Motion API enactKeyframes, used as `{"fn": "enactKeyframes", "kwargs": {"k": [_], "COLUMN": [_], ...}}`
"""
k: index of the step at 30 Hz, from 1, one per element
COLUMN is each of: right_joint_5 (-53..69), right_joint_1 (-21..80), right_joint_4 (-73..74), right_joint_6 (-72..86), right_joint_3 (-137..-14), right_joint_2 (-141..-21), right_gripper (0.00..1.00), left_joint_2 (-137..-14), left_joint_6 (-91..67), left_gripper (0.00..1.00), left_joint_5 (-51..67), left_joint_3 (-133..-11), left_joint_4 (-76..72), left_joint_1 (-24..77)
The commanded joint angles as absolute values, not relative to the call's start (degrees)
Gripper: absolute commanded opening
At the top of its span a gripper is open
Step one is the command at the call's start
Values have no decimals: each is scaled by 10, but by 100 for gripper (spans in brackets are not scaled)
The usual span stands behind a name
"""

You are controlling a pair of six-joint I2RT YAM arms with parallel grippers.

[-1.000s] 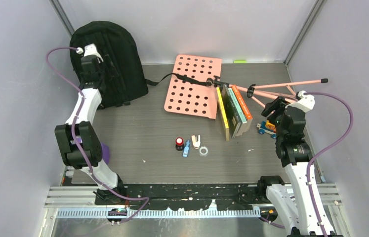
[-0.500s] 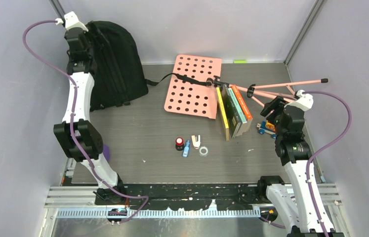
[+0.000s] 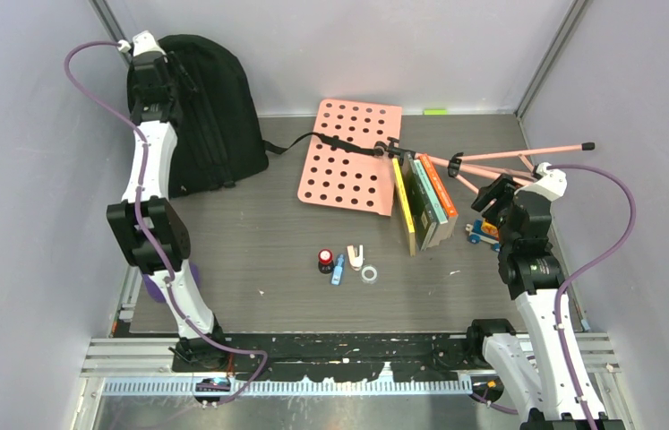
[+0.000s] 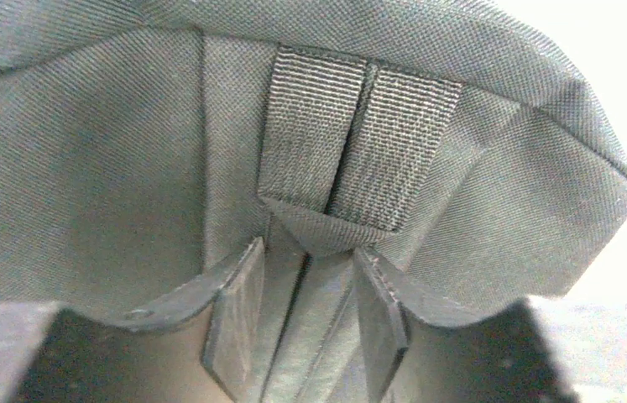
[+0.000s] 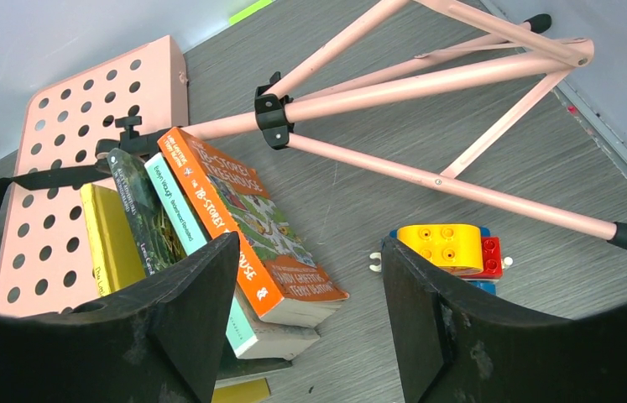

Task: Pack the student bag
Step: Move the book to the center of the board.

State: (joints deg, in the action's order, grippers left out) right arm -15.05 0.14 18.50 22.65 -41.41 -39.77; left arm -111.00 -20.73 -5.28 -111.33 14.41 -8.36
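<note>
The student bag (image 3: 214,107), black and round-topped, stands against the back wall at the far left. My left gripper (image 3: 162,76) is up at the bag's top. In the left wrist view the bag's fabric (image 4: 100,168) fills the frame. A doubled webbing strap (image 4: 360,143) runs down between my left gripper's (image 4: 310,311) fingers (image 4: 238,311). They stand part-way apart, and I cannot tell whether they press it. My right gripper (image 3: 492,202) (image 5: 310,285) hangs open and empty over the table, between the books and the toy.
A pink perforated music stand (image 3: 348,157) lies at centre back, its tripod legs (image 5: 427,80) stretching right. Four books (image 3: 424,202) (image 5: 234,218) lean together beside a brick toy car (image 3: 483,235) (image 5: 452,248). A red cap (image 3: 326,262), a blue piece (image 3: 338,269), a white clip (image 3: 355,257) and a tape ring (image 3: 369,273) lie mid-table.
My left arm rose from the bag's front to its top left, then shifted slightly right onto the top. Its jaws have narrowed. The right arm has not moved.
</note>
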Motion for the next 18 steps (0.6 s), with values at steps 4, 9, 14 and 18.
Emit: {"fn": "enactKeyframes", "kwargs": {"k": [4,9,14,18], "right_joint_5": [-150,-151,-148,-145], "right_joint_1": [0,0,0,0], "right_joint_4": [169,169,169,170], "right_joint_6": [227,226,227,230], "right_joint_3": [-421,-421,-421,-418], "right_joint_2": [-399,-398,-394,-391], "right_gripper": [69,69,69,69], "left_joint_2": [-1090,-1046,-978,-924], "left_joint_6": [-188,-182,-172,-166], "left_gripper": [19,0,0,0], "left_joint_5": [-36,-26,-10,-9], "left_joint_3": [-1105,-1055,-985,-936], "left_joint_4": [79,39,4,3], "left_joint_1": [-88,-88,-88,-88]}}
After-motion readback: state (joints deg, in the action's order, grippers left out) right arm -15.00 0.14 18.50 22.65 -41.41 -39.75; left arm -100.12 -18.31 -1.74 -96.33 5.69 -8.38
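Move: The webbing pull tab at the top of the backpack is right at my left fingertips, about 1 cm ahead and 1 cm up, between the half-open fingers. The backpack's body hangs below it, middle some 3 cm ahead, 3 cm right and 15 cm down. The pink board lies about level with my left hand, roughly 45 cm right and 31 cm below. From my idle right hand the tab is some 30 cm ahead, 72 cm left and 8 cm up. I hold my left hand almost in place while I shut its half-open fingers completely, pinching the lower fold of the webbing tab. Then I draw back from the backpack by about 4 cm, gathering speed, drifting slightly right and up as the fingertips tilt up a few degrees. ##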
